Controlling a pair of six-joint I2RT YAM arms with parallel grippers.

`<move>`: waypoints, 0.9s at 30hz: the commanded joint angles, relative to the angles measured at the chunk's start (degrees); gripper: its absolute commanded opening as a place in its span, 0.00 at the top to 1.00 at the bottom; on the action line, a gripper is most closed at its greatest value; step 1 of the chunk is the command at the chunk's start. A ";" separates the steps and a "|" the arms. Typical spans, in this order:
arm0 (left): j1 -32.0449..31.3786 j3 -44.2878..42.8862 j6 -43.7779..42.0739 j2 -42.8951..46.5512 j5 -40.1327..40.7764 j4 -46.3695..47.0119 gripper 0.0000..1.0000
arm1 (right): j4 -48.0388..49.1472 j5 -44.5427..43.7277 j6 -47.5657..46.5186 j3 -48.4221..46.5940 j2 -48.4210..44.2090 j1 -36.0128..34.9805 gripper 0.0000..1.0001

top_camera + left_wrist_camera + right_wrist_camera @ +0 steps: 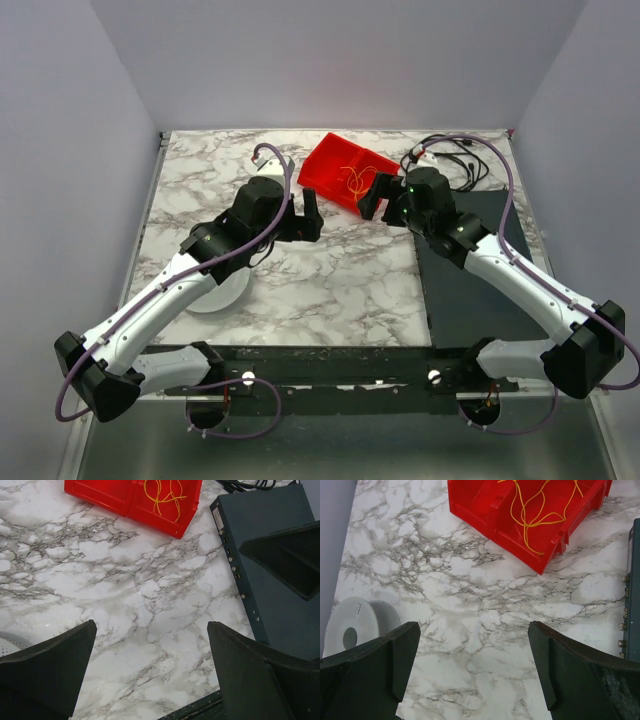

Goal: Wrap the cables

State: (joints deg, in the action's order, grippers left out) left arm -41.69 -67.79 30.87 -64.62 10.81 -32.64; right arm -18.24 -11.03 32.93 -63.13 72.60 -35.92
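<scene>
The cables (354, 179) are a loose tangle of hair-thin yellow-orange wire lying inside a red bin (335, 160) at the back middle of the marble table. My left gripper (311, 214) hovers just left of the bin's near corner, open and empty. My right gripper (373, 204) hangs over the bin's near right edge, also open and empty. From the left wrist the cables (161, 500) show in the bin (115, 497), far ahead of the left gripper (150, 627). From the right wrist the cables (524, 524) lie in the bin (485, 510) beyond the right gripper (472, 627).
A thicker black cord coil (452, 156) lies at the back right. A dark flat box (470, 285) covers the table's right side, its edge with sockets (235, 570) near the bin. A white spool (215, 292) sits under the left arm, also white spool (357, 625).
</scene>
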 commanded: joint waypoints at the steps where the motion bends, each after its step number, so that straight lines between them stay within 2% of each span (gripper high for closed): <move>1: 0.19 0.46 0.72 1.78 -0.77 1.09 0.01 | 0.31 0.30 0.29 0.71 -1.38 -0.24 0.00; 13: 0.55 2.14 5.80 2.90 5.95 -4.29 0.01 | -0.11 0.13 0.63 1.43 -1.20 -0.29 0.00; 17: 0.69 3.59 8.93 2.29 10.47 -6.74 0.01 | -0.95 0.04 0.65 1.31 -0.45 -0.29 0.00; 21: 1.94 5.23 19.98 0.17 20.81 -15.69 0.01 | -1.71 0.22 0.82 1.50 -0.56 -0.28 0.00; 24: 4.59 8.97 28.36 -1.81 24.46 -20.69 0.02 | -1.88 -0.05 1.05 2.49 -1.39 -0.29 0.00; 27: 5.94 10.31 31.89 -5.21 26.60 -23.03 0.03 | -1.73 0.67 1.39 4.06 -2.23 -0.25 0.00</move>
State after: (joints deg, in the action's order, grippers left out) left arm -37.60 -59.77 52.23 -65.82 29.36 -47.13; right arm -19.29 -11.05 33.58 -61.32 71.99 -35.92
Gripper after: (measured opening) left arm 0.982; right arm 0.998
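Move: The white spool lies flat about 25 cm to the left gripper's left, some 5 cm nearer the base and roughly 24 cm below it. The red box with the yellow cords is about 28 cm ahead and 11 cm to the right of that gripper, and the dark flat box's middle is level with it, some 47 cm to its right. From the right gripper, the spool lies about 43 cm left and 11 cm back. Bring the empty left gripper left and down towards the white spool, about 9 cm each way; ease off slowly with barely a rise, then swing down with gathering speed. Turn the wrist counter-clockwise some 30 degrees and tip the fingers further down as you go, keeping them wide open and clear of the spool. ##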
